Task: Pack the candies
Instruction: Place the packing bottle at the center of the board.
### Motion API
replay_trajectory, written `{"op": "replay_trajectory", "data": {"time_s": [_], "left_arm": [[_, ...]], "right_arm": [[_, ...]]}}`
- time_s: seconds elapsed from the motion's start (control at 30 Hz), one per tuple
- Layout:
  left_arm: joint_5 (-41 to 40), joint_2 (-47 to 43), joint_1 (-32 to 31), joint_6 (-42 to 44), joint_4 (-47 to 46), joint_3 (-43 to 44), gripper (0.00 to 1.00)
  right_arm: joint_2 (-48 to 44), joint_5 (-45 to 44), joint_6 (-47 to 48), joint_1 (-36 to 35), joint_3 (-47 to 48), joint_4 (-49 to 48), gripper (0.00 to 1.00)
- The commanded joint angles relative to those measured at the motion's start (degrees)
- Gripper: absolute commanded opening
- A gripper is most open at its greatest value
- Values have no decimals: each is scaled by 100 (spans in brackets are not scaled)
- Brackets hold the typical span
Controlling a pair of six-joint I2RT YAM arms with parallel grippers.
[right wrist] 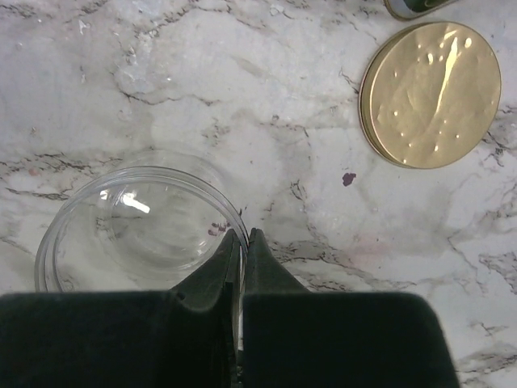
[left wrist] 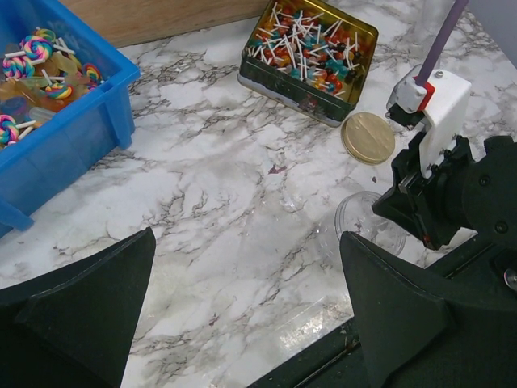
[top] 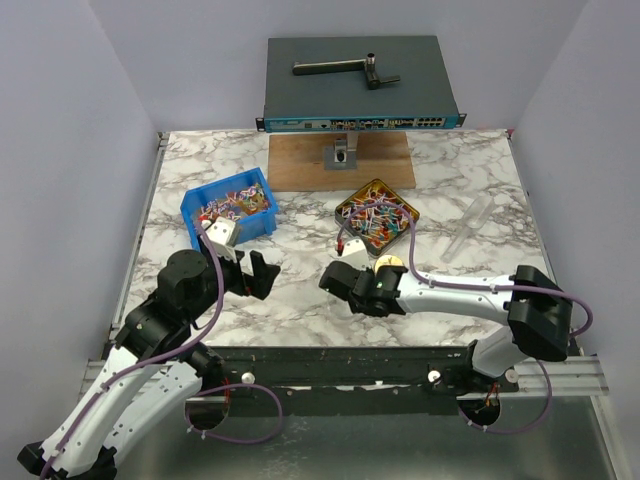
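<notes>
The candies (top: 377,215) are small lollipops with white sticks, heaped in an open gold tin (left wrist: 323,99); more candies (left wrist: 36,61) lie in a blue bin (top: 255,226) to its left. My right gripper (right wrist: 245,234) is shut on the rim of an empty clear jar (right wrist: 137,222), one finger inside the wall and one outside. The jar (left wrist: 367,230) stands on the marble near the front edge. Over bare marble between the bin and the jar hovers my left gripper (left wrist: 246,236), wide open and holding nothing. A round gold lid (right wrist: 430,93) lies flat just beyond the jar.
A grey network switch (top: 360,85) and a wooden board (top: 340,160) stand at the back. A clear plastic piece (top: 470,225) lies at the right. The table's front edge and black rail (left wrist: 388,356) run close under both grippers.
</notes>
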State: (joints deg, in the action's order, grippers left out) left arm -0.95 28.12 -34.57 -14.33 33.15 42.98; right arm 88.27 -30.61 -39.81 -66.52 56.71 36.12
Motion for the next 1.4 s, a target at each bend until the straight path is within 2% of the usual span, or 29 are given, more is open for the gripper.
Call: {"op": "replay_trajectory", "data": {"time_s": [0.0,0.17,0.63,0.9,1.17,1.37], "left_arm": [[-48,78,29,18,104,17,99],[-72,93,29,26,101,26,99],[-85,156,38,44,102,44,99],[-75,155,38,44,101,44,99],[-64,143,38,44,100,36,99],[-63,122,38,44,104,35,99]], "right_arm": [[-203,-342,-382,-105,-146,316,1],[-220,-350,-487,-172,-190,370,3],[-213,-262,-602,-216,57,438,20],[-698,-552,-680,-212,88,511,41],[-708,-1245,-632,-101,384,800,47],[-728,-973,-259,499,285,358,48]]}}
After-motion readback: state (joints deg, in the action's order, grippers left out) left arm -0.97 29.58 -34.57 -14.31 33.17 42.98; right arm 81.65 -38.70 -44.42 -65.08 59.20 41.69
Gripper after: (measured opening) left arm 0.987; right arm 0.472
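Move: The right hand holds the clear bottle by its right rim. The bottle's spot on the table, counted at its middle, is about 3 cm to the hand's left, 2 cm back and 6 cm down. The gold lid lies some 8 cm ahead, 6 cm right and 6 cm below; the candy tin is about 17 cm ahead, 3 cm right and 4 cm below. For the left hand that spot is roughly 15 cm right, 1 cm back and 22 cm down. Still pinching the bottle's rim, the right hand eases it back and right by about 1.5 cm, sinking a touch, then the fingers open to roughly half and let go. The hand then climbs about 5 cm straight off the rim, bending forward and slightly right near the end, its fingertips tipping up a little and turning clockwise, each by less than ten degrees. ##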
